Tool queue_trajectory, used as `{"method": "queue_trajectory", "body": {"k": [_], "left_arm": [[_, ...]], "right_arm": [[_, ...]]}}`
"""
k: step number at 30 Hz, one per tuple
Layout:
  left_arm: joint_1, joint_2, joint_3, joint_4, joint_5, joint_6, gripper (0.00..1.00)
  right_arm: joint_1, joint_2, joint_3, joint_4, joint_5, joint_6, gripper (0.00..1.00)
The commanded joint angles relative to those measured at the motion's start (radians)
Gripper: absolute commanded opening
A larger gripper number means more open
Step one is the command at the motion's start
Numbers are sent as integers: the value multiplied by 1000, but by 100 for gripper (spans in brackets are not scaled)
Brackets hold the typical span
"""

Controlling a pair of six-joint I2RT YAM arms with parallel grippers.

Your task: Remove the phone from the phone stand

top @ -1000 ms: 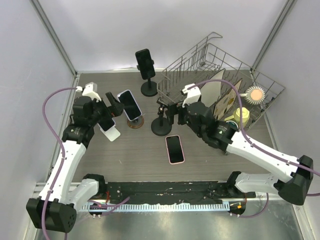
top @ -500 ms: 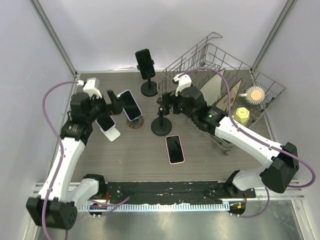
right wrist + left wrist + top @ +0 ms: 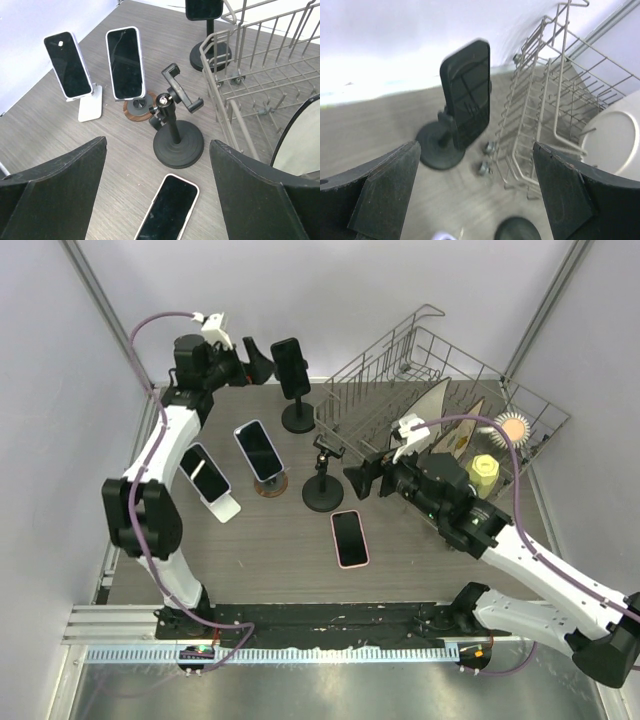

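A black phone (image 3: 290,362) stands clamped upright on a black round-base stand (image 3: 298,420) at the back of the table. My left gripper (image 3: 260,360) is open and empty, just left of this phone and apart from it. In the left wrist view the phone (image 3: 466,92) sits ahead between the open fingers (image 3: 385,185). My right gripper (image 3: 357,481) is open and empty beside an empty black clamp stand (image 3: 322,488). A pink-cased phone (image 3: 350,537) lies flat on the table in front of that stand, also in the right wrist view (image 3: 167,210).
A phone on a round wooden stand (image 3: 258,452) and a phone on a white stand (image 3: 206,476) stand at the left. A wire dish rack (image 3: 430,370) with plates and a yellow cup fills the back right, close to the black stand.
My left arm swung from the white-stand phone to the back, beside the black phone. My right gripper pulled back to the right of the empty clamp stand.
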Motion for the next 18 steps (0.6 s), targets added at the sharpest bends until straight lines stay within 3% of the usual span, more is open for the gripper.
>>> {"method": "queue_trajectory", "body": {"k": [1, 7, 13, 18], "left_arm": [[6, 173, 206, 106, 106, 47, 98], [6, 392, 434, 80, 185, 41, 95], [6, 506, 546, 69, 247, 3, 87], [3, 580, 581, 140, 338, -73, 68]], "right_arm": [[2, -80, -59, 73, -52, 20, 89], [2, -126, -94, 92, -61, 28, 90], [2, -137, -107, 98, -73, 25, 90], [2, -125, -104, 90, -67, 25, 90]]}}
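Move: Roughly 12 cm ahead of the left hand, 6 cm to its right and 10 cm below it is the black phone on its far stand. The rack's left corner lies about 8 cm ahead, 12 cm right; the white-framed phone some 5 cm back, straight below; the empty stand 8 cm back, 13 cm right; all lower still. For the right hand, the black phone is about 39 cm ahead, 15 cm left and 9 cm below. Reaching forward about 10 cm towards the black phone, the left hand bears right and, after a nearly level start, sinks about 5 cm, slowing as it nears. Its wrist swings some 15 degrees clockwise while the open fingers narrow by about a quarter, one to each side of the phone's line; no grip yet. The right hand eases back about 2 cm, empty. ##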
